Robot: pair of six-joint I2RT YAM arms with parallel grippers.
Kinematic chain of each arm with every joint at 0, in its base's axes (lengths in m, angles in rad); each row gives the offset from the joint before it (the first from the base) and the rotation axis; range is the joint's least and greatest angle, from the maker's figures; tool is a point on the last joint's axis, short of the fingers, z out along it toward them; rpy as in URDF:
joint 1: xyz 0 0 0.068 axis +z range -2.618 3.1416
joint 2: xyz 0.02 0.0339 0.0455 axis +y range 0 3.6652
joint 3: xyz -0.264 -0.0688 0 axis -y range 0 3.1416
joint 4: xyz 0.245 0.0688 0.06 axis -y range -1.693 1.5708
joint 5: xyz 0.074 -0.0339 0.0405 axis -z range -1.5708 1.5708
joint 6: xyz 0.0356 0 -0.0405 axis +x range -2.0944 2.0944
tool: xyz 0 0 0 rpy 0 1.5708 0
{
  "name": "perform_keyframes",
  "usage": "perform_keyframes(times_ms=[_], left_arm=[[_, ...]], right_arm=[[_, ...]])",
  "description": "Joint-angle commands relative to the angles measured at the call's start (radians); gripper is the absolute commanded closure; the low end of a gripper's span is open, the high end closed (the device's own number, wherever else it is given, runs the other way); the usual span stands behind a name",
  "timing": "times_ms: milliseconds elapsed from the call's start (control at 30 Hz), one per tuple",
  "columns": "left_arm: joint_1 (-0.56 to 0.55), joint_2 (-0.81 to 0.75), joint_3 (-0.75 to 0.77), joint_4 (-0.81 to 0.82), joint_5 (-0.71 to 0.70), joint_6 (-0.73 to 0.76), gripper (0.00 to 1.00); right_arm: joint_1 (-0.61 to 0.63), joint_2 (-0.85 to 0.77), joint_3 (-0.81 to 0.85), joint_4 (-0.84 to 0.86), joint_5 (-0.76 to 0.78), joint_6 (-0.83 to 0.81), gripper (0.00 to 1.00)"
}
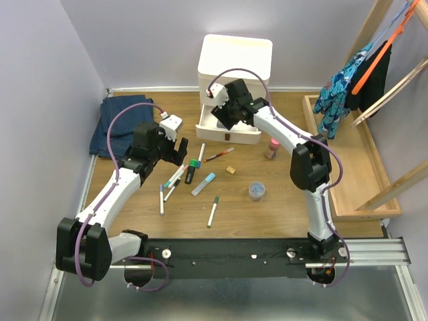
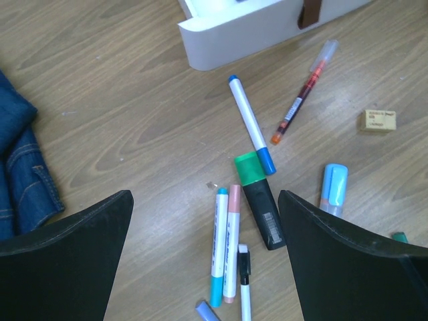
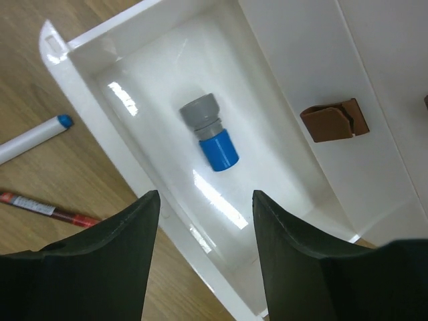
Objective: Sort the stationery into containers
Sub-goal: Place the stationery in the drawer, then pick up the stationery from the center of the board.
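The cream-white cabinet [image 1: 235,59] stands at the back with its bottom drawer [image 1: 249,138] pulled out. My right gripper [image 1: 223,115] hovers open and empty over that drawer [image 3: 57,43]; a short blue-and-grey item [image 3: 210,142] lies inside it. My left gripper [image 1: 175,151] is open and empty above a cluster of pens: a teal-capped pen [image 2: 219,247], a pink-capped pen [image 2: 231,244], a black highlighter with a green cap [image 2: 259,200]. A blue-capped white marker [image 2: 251,124], a red pen [image 2: 304,93], a tan eraser [image 2: 377,120] and a light-blue highlighter [image 2: 333,187] lie nearby. A clear jar [image 1: 257,191] sits right of them.
Folded blue jeans [image 1: 124,124] lie at the back left. A shallow wooden tray [image 1: 348,180] and a rack with hanging clothes [image 1: 348,83] stand on the right. A small pinkish bottle [image 1: 271,148] stands beside the drawer. More pens [image 1: 212,211] lie nearer the front.
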Motion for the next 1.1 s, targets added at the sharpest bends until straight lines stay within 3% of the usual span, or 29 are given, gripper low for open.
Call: perform_keyframes(times_ms=[0,100,233,367,500,733,1067], left_arm=[[0.009,-0.015,0.016,0.058,-0.109,-0.039,0.01],[0.009,-0.018,0.011,0.076,-0.169,-0.058,0.01],[0.009,-0.017,-0.026,0.087,-0.253,-0.100,0.01],[0.003,-0.035,-0.046,0.057,-0.190,-0.063,0.01],[-0.006,-0.050,-0.059,0.035,-0.127,-0.046,0.01],[-0.042,-0.064,-0.083,0.035,-0.198,-0.026,0.01],[-0.060,-0.084,-0.115,0.052,-0.235,-0.016,0.01]], right_arm=[[-0.003,-0.112,-0.040,-0.103,-0.223,-0.018,0.35],[0.006,-0.184,-0.127,-0.226,-0.363,-0.060,0.35],[0.046,-0.253,-0.377,-0.261,-0.351,-0.055,0.35],[0.074,-0.272,-0.467,-0.218,-0.301,-0.006,0.35],[0.081,-0.237,-0.453,-0.194,-0.239,0.014,0.36],[0.104,-0.145,-0.379,-0.184,-0.182,0.021,0.37],[0.152,-0.117,-0.421,-0.178,-0.158,0.029,0.39]])
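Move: The wooden block lies about 17 cm back from the right hand, 1 cm to its right and some 13 cm below. The open drawer is just under this hand, 2 cm back. Counted from the same hand, the red pen is 11 cm back and 3 cm left, the light blue highlighter 22 cm back and 8 cm left, and the clip tub 24 cm back and 10 cm right. From the left hand the block lies about 6 cm back and 16 cm right. Draw the empty right gripper back about 18 cm out of the drawer, lifting it slightly at first, then sink it roughly 10 cm towards the wooden block, tipping the fingers some 25 degrees more steeply down. Keep them part open, ending just over the block. Let the left hand swing a little forward and left, then ease back and slightly down. ##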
